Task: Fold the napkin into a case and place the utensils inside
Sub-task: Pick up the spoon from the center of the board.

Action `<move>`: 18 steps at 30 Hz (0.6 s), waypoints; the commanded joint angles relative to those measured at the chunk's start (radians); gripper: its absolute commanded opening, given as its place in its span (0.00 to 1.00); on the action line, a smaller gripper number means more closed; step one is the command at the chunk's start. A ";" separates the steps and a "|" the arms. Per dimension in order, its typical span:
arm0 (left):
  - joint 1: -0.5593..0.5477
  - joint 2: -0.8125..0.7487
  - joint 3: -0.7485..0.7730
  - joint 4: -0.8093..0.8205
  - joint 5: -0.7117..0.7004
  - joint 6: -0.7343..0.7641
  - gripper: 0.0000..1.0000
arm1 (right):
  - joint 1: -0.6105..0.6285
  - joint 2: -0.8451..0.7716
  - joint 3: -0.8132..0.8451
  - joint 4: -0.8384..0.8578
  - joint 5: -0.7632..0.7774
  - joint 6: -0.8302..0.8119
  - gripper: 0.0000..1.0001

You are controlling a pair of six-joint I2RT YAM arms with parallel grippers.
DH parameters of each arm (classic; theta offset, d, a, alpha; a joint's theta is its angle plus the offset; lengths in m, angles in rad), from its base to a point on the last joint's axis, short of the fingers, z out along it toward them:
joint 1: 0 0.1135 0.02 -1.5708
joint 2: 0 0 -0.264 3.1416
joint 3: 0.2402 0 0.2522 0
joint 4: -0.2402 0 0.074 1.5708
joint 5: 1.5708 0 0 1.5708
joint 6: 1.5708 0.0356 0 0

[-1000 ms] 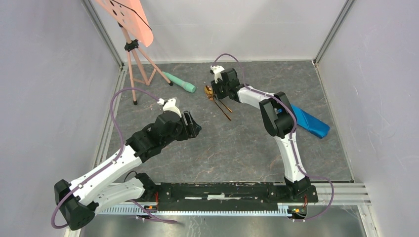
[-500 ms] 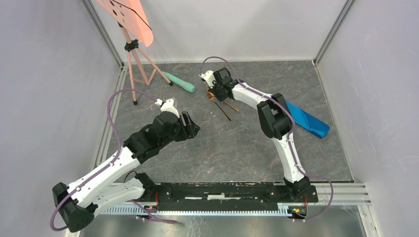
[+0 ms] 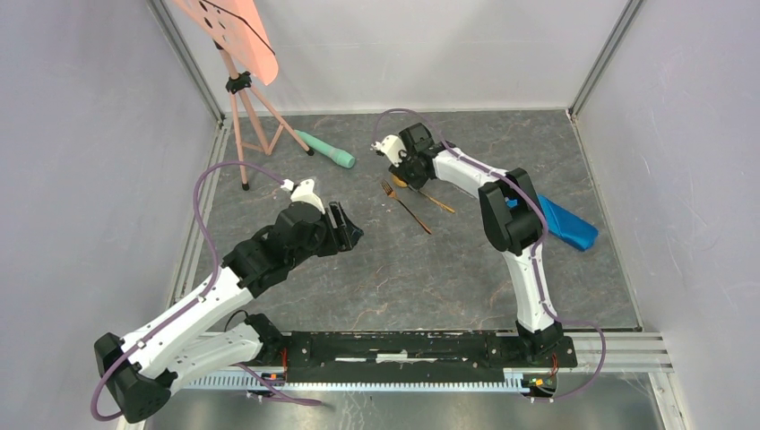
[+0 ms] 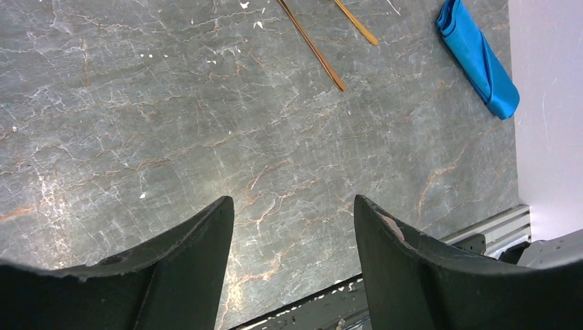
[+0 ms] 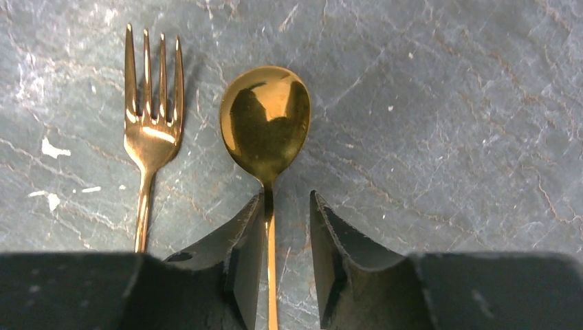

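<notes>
Two copper-gold utensils lie side by side on the grey table: a fork (image 5: 148,130) and a spoon (image 5: 265,120). My right gripper (image 5: 285,199) stands low over the spoon's handle. Its jaws are open a little, and the handle runs between them close against the left finger. From above, the fork (image 3: 405,206) and spoon (image 3: 428,195) trail away from the right gripper (image 3: 401,166). The bright blue napkin (image 3: 560,219) lies folded as a narrow case at the right, partly behind the right arm. My left gripper (image 4: 292,206) hangs open over bare table at mid-left, holding nothing.
A mint-green cylinder lies at the back left. Beside it stands a pink tripod (image 3: 246,116) in the corner. Walls close the table on three sides, and a metal rail (image 3: 421,349) carrying the arm bases runs along the near edge.
The utensils have slid right and towards the arm bases, and the two now lie further apart. The right gripper swung left, then back right. The left arm has hardly moved.
</notes>
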 commanded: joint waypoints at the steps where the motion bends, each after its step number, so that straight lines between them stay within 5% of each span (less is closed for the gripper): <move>1: 0.011 -0.037 0.003 0.025 -0.005 0.030 0.72 | 0.001 0.085 0.043 -0.085 -0.040 -0.018 0.33; 13: 0.031 -0.084 0.031 0.000 0.011 0.094 0.73 | 0.001 0.099 0.053 -0.174 -0.151 -0.108 0.01; 18: 0.033 -0.094 0.098 -0.038 0.023 0.160 0.75 | -0.011 -0.003 0.015 -0.146 -0.157 -0.124 0.00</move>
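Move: The spoon's neck is about 1 cm to the right hand's left, the spoon's middle roughly 3 cm back, 3 cm right and 1 cm below. The fork's middle lies some 8 cm back and 1 cm left, the green bottle about 11 cm ahead and 19 cm left. From the left hand, the spoon's middle is some 22 cm ahead, 14 cm right and 19 cm down. Right hand edges 1.5 cm left, twisting counter-clockwise, and closes on the spoon's neck; left hand rises 2 cm. ##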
